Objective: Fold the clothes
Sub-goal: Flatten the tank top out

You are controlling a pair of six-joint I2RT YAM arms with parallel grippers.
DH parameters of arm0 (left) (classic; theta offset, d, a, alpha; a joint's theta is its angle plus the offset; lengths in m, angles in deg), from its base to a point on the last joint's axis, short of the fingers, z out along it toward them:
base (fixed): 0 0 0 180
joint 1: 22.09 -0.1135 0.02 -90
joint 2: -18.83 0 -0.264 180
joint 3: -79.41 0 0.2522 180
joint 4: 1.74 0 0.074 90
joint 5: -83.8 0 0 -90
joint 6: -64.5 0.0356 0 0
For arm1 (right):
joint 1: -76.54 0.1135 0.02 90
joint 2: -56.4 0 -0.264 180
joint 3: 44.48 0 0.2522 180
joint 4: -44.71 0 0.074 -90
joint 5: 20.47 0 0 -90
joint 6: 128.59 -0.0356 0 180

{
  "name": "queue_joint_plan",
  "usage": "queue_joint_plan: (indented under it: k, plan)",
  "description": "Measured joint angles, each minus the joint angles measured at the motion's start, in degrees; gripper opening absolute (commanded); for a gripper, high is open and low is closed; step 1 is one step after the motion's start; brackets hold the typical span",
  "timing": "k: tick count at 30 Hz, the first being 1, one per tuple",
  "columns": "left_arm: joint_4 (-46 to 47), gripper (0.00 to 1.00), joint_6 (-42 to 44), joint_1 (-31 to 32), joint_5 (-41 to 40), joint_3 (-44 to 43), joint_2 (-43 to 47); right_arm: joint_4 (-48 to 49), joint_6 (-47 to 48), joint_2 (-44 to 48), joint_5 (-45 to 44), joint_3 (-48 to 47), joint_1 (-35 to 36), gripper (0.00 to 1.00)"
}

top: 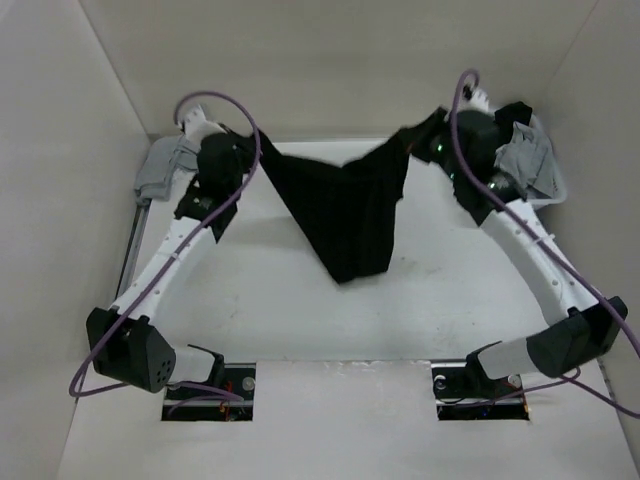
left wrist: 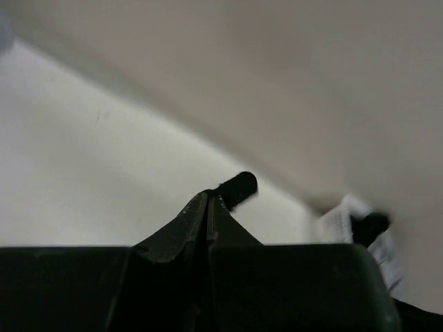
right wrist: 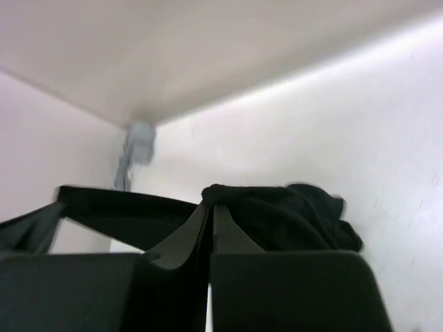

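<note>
The clothes [top: 345,210], a plain black garment, hang stretched between my two grippers above the far half of the table, sagging to a point in the middle. My left gripper [top: 248,150] is shut on the garment's left corner. In the left wrist view only a small black nub of fabric [left wrist: 240,187] pokes out past the closed left gripper [left wrist: 209,198]. My right gripper [top: 425,138] is shut on the right corner. The right wrist view shows bunched black cloth [right wrist: 291,218] at the tip of the closed right gripper [right wrist: 211,205].
A light grey garment [top: 165,165] lies at the back left corner. Another grey garment [top: 530,160] sits in a white basket [top: 552,192] at the back right. White walls enclose the table on three sides. Purple cables loop off both arms.
</note>
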Motion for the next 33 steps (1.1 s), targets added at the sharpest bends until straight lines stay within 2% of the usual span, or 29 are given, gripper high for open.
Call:
queue_joint_plan:
  k: [2, 4, 6, 8, 10, 15, 17, 21, 22, 25, 28, 31, 33]
  plan:
    - [-0.2, 0.00, 0.5, -1.7, -0.1, -9.4, -0.4, -3.6, 3.3, -4.4, 0.4, -16.0, -1.6, 0.00]
    - [0.7, 0.00, 1.0, -2.1, -0.3, -15.3, 0.5, -5.0, 5.6, -5.6, 0.6, -25.6, -1.8, 0.00]
    - [1.8, 0.02, 1.5, -2.0, -0.6, -17.0, 3.3, -5.5, 7.8, -4.1, 0.7, -30.7, -1.2, 0.00]
    - [3.2, 0.05, 1.5, -1.6, -1.1, -14.5, 8.0, -5.5, 9.0, -0.3, 0.7, -29.9, -0.3, 0.01]
    - [5.3, 0.07, 1.2, -0.6, -2.1, -7.6, 13.9, -3.4, 9.8, 5.6, 0.6, -23.5, 1.2, 0.02]
    - [7.5, 0.07, -2.0, 2.3, -4.0, 14.5, 24.3, 3.9, 7.7, 19.8, -0.4, 7.4, 4.7, 0.02]
    - [6.8, 0.08, -3.4, 3.6, -4.1, 24.2, 26.8, 7.1, 5.2, 20.6, -0.4, 20.1, 5.1, 0.02]
    - [0.9, 0.24, -7.3, 10.6, -4.1, 44.5, 35.1, 9.1, 0.1, 14.7, -0.1, 41.1, 6.4, 0.06]
    - [-0.9, 0.27, -9.4, 14.0, -4.0, 49.2, 39.0, 9.0, -1.2, 12.5, 0.1, 45.4, 6.6, 0.09]
    - [-6.8, 0.32, -14.8, 22.4, -4.3, 58.1, 48.3, 8.3, -3.3, 10.3, 0.3, 50.1, 4.6, 0.20]
    - [-11.2, 0.36, -18.1, 27.5, -7.0, 59.3, 52.3, 10.3, -4.9, 11.2, -0.2, 50.4, 1.6, 0.31]
    - [-12.4, 0.38, -18.0, 29.3, -11.8, 57.2, 51.8, 12.0, -5.5, 13.6, -1.0, 50.4, 1.1, 0.34]
    - [-11.9, 0.38, -16.6, 28.6, -14.8, 53.5, 47.5, 12.6, -5.7, 14.6, -1.2, 50.4, 1.9, 0.34]
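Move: Each hand still pinches a corner of the raised tank top. The left hand's setting-down spot is bare table about 20 cm back and 30 below it; the right's is some 13 cm back, 4 left and 34 below. The tank top's body hangs roughly 20 cm right of the left hand, 10 back and 15 below. Grey clothes lie about 10 cm ahead and 25 left of the left hand; the basket is some 14 ahead and 30 right of the right hand. With the tank top's corners still pinched, both hands whip up some 20 cm, tipping the fingers upward and starting back, then sweep down 45-50 cm and back towards the near table, fingers tipping down again. Near the bottom both open partway and let go of the cloth, then lift 3 cm as they ease slightly forward. ##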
